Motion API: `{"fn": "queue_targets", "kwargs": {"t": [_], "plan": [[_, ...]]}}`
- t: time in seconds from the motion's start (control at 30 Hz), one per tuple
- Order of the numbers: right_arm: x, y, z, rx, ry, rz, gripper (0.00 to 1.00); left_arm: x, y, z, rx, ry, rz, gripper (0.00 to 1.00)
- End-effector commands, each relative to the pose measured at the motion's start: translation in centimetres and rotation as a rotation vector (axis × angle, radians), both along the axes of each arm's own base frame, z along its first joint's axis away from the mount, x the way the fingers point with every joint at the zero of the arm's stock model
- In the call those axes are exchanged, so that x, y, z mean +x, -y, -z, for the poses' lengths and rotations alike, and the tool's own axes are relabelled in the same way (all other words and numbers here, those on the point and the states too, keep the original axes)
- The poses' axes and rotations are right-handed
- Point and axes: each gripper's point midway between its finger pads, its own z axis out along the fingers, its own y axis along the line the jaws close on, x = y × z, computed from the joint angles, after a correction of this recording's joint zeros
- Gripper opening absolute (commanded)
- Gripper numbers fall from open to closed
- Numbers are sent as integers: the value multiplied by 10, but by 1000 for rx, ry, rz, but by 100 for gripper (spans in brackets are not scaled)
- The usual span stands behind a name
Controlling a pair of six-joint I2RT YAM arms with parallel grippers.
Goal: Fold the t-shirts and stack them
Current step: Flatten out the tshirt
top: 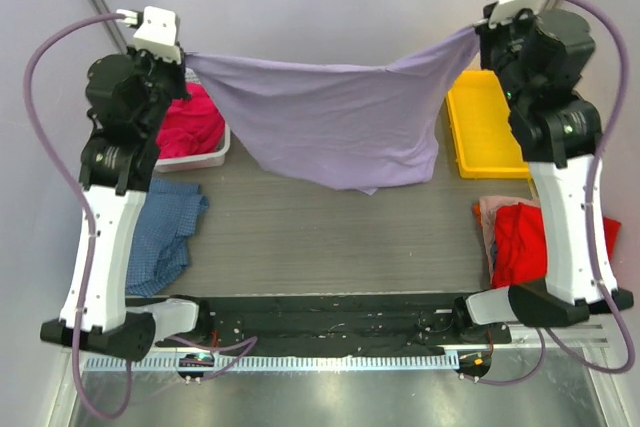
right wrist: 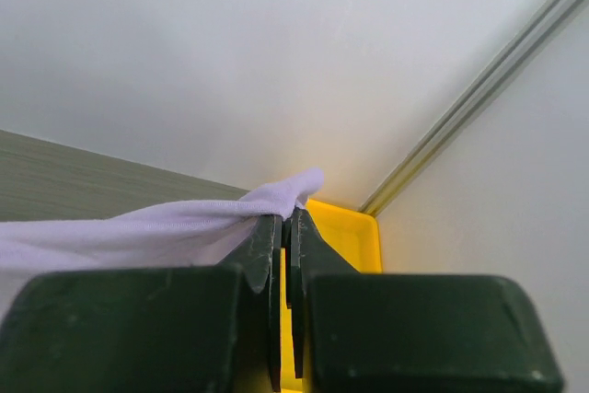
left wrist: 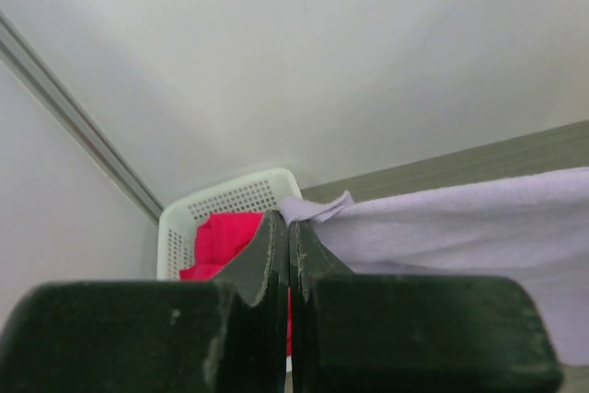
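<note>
A large lavender-purple t-shirt [top: 335, 122] hangs stretched in the air between both arms, its lower edge sagging toward the table. My left gripper [top: 186, 55] is shut on its left corner, which pokes out past the fingertips [left wrist: 290, 218] as lavender cloth [left wrist: 460, 218]. My right gripper [top: 478, 29] is shut on the right corner [right wrist: 276, 198]. A magenta-pink t-shirt [top: 190, 122] lies bunched in the white basket [top: 205, 159]. A blue checked t-shirt [top: 160, 232] lies crumpled at the left. A bright red t-shirt [top: 520, 242] lies at the right beside the right arm.
A yellow plastic tray [top: 485, 127] stands at the back right, also seen under the right fingers [right wrist: 345, 232]. The white mesh basket [left wrist: 216, 200] is at the back left. Grey walls close the back and sides. The black arm bases line the near table edge.
</note>
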Motion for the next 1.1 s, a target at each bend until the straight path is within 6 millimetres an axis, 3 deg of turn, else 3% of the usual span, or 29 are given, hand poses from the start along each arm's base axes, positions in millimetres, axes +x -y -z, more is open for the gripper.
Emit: {"fn": "queue_targets", "kwargs": {"t": [0.0,0.07,0.1,0.2,0.37,0.47,0.6,0.73,0.77,0.8,0.83,0.87,0.9,0.93,0.97,1.0,1.07], "plan": [[-77,17,-57,86,183,-7,1,-54,-12,-33,-18,98,-13,0],[-93,19,-56,93,191,-17,1,-66,-11,-27,-30,91,4,0],[-111,23,-62,109,220,-22,1,-83,-13,-32,-40,113,9,0],[-129,27,-62,127,236,-29,1,-106,-12,-31,-55,129,33,0],[-164,36,-80,150,308,-32,1,-128,-16,-35,-53,156,36,0],[-170,41,-93,145,340,-14,1,-131,-24,-46,-55,182,-4,0],[-150,44,-98,126,334,18,1,-113,-37,-60,-73,205,-99,0],[-114,43,-103,106,326,50,1,-70,-39,-58,-79,196,-151,0],[-107,43,-104,98,326,54,1,-45,-37,-52,-71,176,-163,0],[-80,39,-96,90,288,60,1,-35,-36,-57,-65,183,-170,0],[-75,41,-104,89,316,75,1,-25,-39,-58,-65,180,-196,0],[-64,40,-105,80,318,79,1,6,-35,-46,-55,146,-203,0],[-37,36,-95,57,288,84,1,13,-35,-55,-61,168,-210,0],[-32,36,-106,50,323,85,1,26,-34,-54,-53,165,-217,0],[-19,35,-105,38,323,93,1,50,-30,-44,-47,140,-219,0],[2,34,-99,4,306,105,1,55,-30,-60,-57,175,-220,0],[7,36,-119,0,372,126,1,68,-28,-70,-67,193,-222,0]]}}
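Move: The purple t-shirt is held by one top corner in each gripper. Its middle hangs about 22 cm to the right of the left gripper and 22 cm to the left of the right one, level fore-and-aft and some 22 cm below. The white basket sits about 14 cm ahead and 14 cm left of the left gripper; the yellow bin about 13 cm ahead and 15 cm right of the right gripper, both over 40 cm down. Keep both grippers shut on the t-shirt's corners and swing them back together, the left about 13 cm and the right about 18 cm, rising and tipping the fingers up as they go. Then whip both quickly forward again, the left to some 6 cm beyond its start and the right to where it began, sinking slightly at the finish. ##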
